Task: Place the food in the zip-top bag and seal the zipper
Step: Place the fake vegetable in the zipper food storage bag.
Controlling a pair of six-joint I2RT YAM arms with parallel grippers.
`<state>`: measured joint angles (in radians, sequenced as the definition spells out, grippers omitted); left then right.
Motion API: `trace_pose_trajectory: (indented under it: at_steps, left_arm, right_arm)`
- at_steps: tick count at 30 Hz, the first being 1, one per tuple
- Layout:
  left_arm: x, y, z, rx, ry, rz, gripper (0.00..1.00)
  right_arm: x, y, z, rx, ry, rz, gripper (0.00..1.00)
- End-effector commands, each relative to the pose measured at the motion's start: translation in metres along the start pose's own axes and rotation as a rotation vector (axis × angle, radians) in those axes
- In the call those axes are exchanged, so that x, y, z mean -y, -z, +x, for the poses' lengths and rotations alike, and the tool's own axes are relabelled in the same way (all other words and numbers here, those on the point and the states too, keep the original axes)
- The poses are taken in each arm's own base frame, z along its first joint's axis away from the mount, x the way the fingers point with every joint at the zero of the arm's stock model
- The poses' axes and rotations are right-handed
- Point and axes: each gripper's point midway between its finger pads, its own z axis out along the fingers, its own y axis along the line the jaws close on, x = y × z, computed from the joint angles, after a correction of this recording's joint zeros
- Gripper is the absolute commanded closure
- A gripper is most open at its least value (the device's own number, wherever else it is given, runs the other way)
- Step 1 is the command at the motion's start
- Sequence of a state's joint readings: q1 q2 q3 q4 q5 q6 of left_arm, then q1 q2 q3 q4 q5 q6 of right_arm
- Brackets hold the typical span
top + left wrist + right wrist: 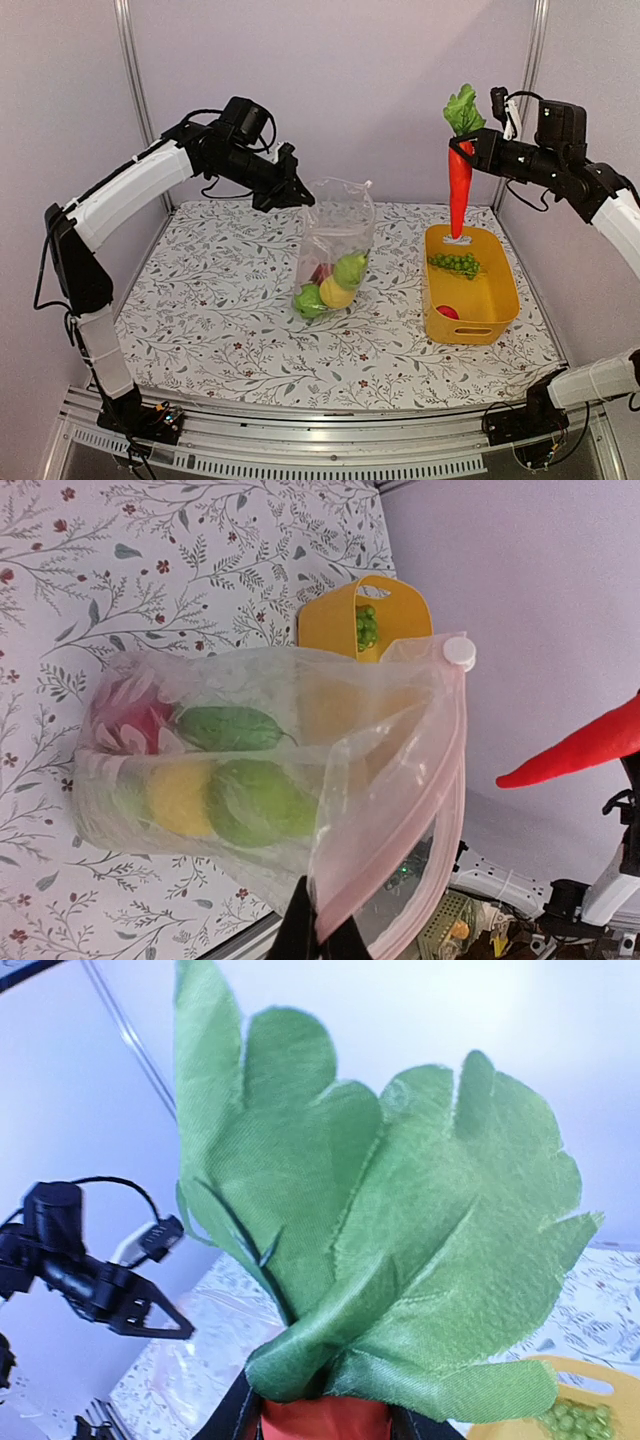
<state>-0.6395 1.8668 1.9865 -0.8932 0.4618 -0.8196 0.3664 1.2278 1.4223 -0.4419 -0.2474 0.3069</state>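
The clear zip-top bag (335, 245) stands upright mid-table, its mouth held up and open. My left gripper (296, 196) is shut on the bag's rim (318, 920), beside the pinkish zipper strip (452, 780). Inside the bag lie a red fruit (125, 725), a yellow lemon (180, 795) and green round ones (255, 800). My right gripper (478, 148) is shut on the top of an orange-red carrot (459, 190), which hangs point-down above the yellow basket (495, 300). Its green leaves (370, 1240) fill the right wrist view. A green grape bunch (455, 264) and a red ball (447, 312) lie in the basket.
The floral tablecloth (210, 300) covers the table. Metal posts (135, 90) and pale walls stand behind it. The white zipper slider (458, 652) sits at one end of the bag's mouth.
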Motion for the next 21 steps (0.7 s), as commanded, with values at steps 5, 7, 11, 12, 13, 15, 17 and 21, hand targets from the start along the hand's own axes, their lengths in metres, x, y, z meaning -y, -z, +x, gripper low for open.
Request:
trace_pose_trajectory:
  at_steps: [5,7,11,12,13,15,17,21]
  left_arm:
    - [0.007,0.005,-0.013,0.035,-0.008,0.03,1.0]
    - [0.007,0.005,-0.013,0.034,-0.008,0.026,1.0]
    - [0.006,0.007,-0.012,0.033,-0.009,0.019,1.0]
    - [0.005,0.008,-0.012,0.033,-0.008,0.017,1.0]
    - [0.006,0.008,-0.012,0.033,-0.008,0.017,1.0]
    - [0.007,0.01,-0.011,0.033,-0.006,0.019,1.0]
    - [0.008,0.011,-0.011,0.031,-0.003,0.022,1.0]
    - [0.01,0.014,-0.013,0.034,-0.002,0.028,1.0]
  right_arm:
    - [-0.108,0.008,-0.047,0.253,-0.001,-0.376,0.96]
    - [-0.124,0.005,-0.052,0.284,0.01,-0.426,0.95]
    - [-0.152,-0.011,-0.055,0.301,0.029,-0.503,0.95]
    - [-0.157,-0.019,-0.053,0.304,0.039,-0.516,0.94]
    - [-0.163,-0.022,-0.054,0.314,0.046,-0.531,0.94]
    - [-0.17,-0.036,-0.051,0.318,0.058,-0.542,0.93]
    - [-0.173,-0.045,-0.052,0.334,0.066,-0.543,0.93]
    - [-0.172,-0.073,-0.041,0.36,0.075,-0.516,0.93]
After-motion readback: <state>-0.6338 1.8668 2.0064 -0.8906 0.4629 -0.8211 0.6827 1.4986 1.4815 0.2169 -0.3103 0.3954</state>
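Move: The right hand holds the carrot by its leafy end, tip hanging down. The open mouth of the zip-top bag lies about 22 cm to its left, level with it fore and aft and some 12 cm below. The vegetables in the bag are about 24 cm left, 33 cm below; the yellow bin is 9 cm right, 38 cm below. From the left hand, which pinches the rim, the mouth's middle is about 7 cm right at the same height. The right fingers keep their hold near the carrot's top and carry it some 16 cm left towards the bag mouth, rising about 8 cm early and then levelling off with a slight dip. On the way the hand draws back nearly 4 cm, then comes forward again a little, while the wrist swings some 20 degrees counter-clockwise and tilts up. The left fingers still pinch the rim, almost motionless. ##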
